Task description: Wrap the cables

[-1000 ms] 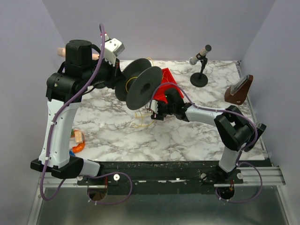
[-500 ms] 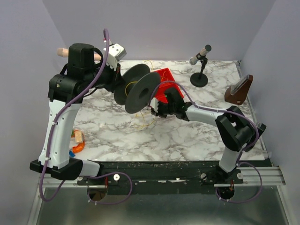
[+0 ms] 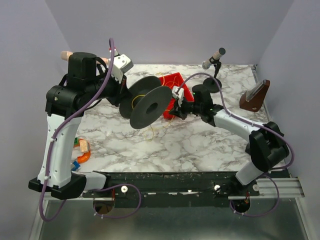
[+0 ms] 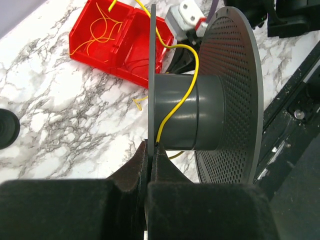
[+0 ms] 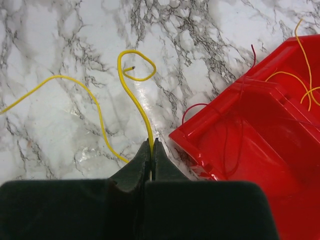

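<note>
A dark grey spool (image 3: 150, 104) with two perforated discs is held above the table by my left gripper (image 3: 126, 96). In the left wrist view the left gripper (image 4: 150, 148) is shut on the thin edge of one spool disc (image 4: 151, 75). A yellow cable (image 4: 172, 112) crosses the spool core (image 4: 200, 112). My right gripper (image 3: 173, 111) sits just right of the spool. In the right wrist view the right gripper (image 5: 151, 145) is shut on the yellow cable (image 5: 136, 99), whose curled end and a second strand hang over the marble.
A red bin (image 3: 178, 81) holding more yellow and red wires stands behind the right gripper; it also shows in the left wrist view (image 4: 115, 42) and the right wrist view (image 5: 250, 135). A microphone stand (image 3: 214, 75) and a brown wedge (image 3: 255, 96) stand at the back right. Orange parts (image 3: 82, 151) lie front left.
My right arm has stretched out and its gripper moved right and back, pulling the cable along. My left arm shifted the spool slightly forward and turned it.
</note>
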Controlling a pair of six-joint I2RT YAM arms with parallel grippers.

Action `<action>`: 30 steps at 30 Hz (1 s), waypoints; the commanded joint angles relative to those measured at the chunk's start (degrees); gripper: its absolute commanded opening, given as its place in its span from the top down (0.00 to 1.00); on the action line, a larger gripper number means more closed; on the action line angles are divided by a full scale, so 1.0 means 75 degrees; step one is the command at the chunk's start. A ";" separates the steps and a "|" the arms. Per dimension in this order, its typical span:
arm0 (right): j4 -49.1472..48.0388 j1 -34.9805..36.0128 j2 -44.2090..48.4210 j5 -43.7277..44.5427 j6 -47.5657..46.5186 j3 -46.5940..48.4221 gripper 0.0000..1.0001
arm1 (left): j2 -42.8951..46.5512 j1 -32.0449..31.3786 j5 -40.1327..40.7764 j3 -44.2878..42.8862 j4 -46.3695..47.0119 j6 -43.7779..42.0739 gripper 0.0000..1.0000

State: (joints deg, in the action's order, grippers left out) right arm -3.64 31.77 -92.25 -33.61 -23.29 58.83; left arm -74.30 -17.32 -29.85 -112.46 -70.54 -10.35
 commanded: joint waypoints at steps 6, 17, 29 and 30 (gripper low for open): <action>-0.0768 -0.0907 0.0709 -0.0875 0.1990 -0.0472 0.99 | 0.0192 0.0036 -0.0520 -0.0111 -0.0039 -0.0202 1.00; -0.1390 -0.1927 0.2069 0.0448 0.3082 -0.0017 0.99 | 0.0028 -0.0011 -0.0615 0.1061 -0.1047 -0.1817 1.00; -0.1063 -0.2044 0.2690 0.1924 0.2356 0.1412 0.99 | 0.0180 -0.0304 0.0112 0.2396 -0.1165 -0.2639 1.00; -0.0922 -0.2044 0.2713 0.2100 0.2251 0.1588 0.99 | 0.0204 -0.0304 0.0170 0.2514 -0.1130 -0.2640 1.00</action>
State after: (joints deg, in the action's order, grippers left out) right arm -12.29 16.86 -74.37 -25.02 -2.98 65.71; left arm -74.52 -19.42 -30.24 -95.94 -77.76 -27.55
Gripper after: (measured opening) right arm 0.014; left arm 0.018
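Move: The reel, its rim in the left fingers, has its middle about 10 cm to that hand's right, 2 cm ahead and 5 cm below. From the right hand, which already grips the yellow cable near its end, the reel is roughly 8 cm left, 8 cm back and 20 cm above; the red box's middle is some 17 cm ahead, 8 cm lower; the right microphone stand is about 25 cm ahead, 23 cm right. The yellow cable's free end, still pinched in the right fingers, is carried a little rightward, then swept steeply up some 22 cm and 11 cm right, slightly forward, away from the reel, the fingers tipping up and swinging clockwise. Meanwhile the left hand keeps its rim grip and, after a near pause, lowers the reel about 11 cm, tilting its fingers farther down. ##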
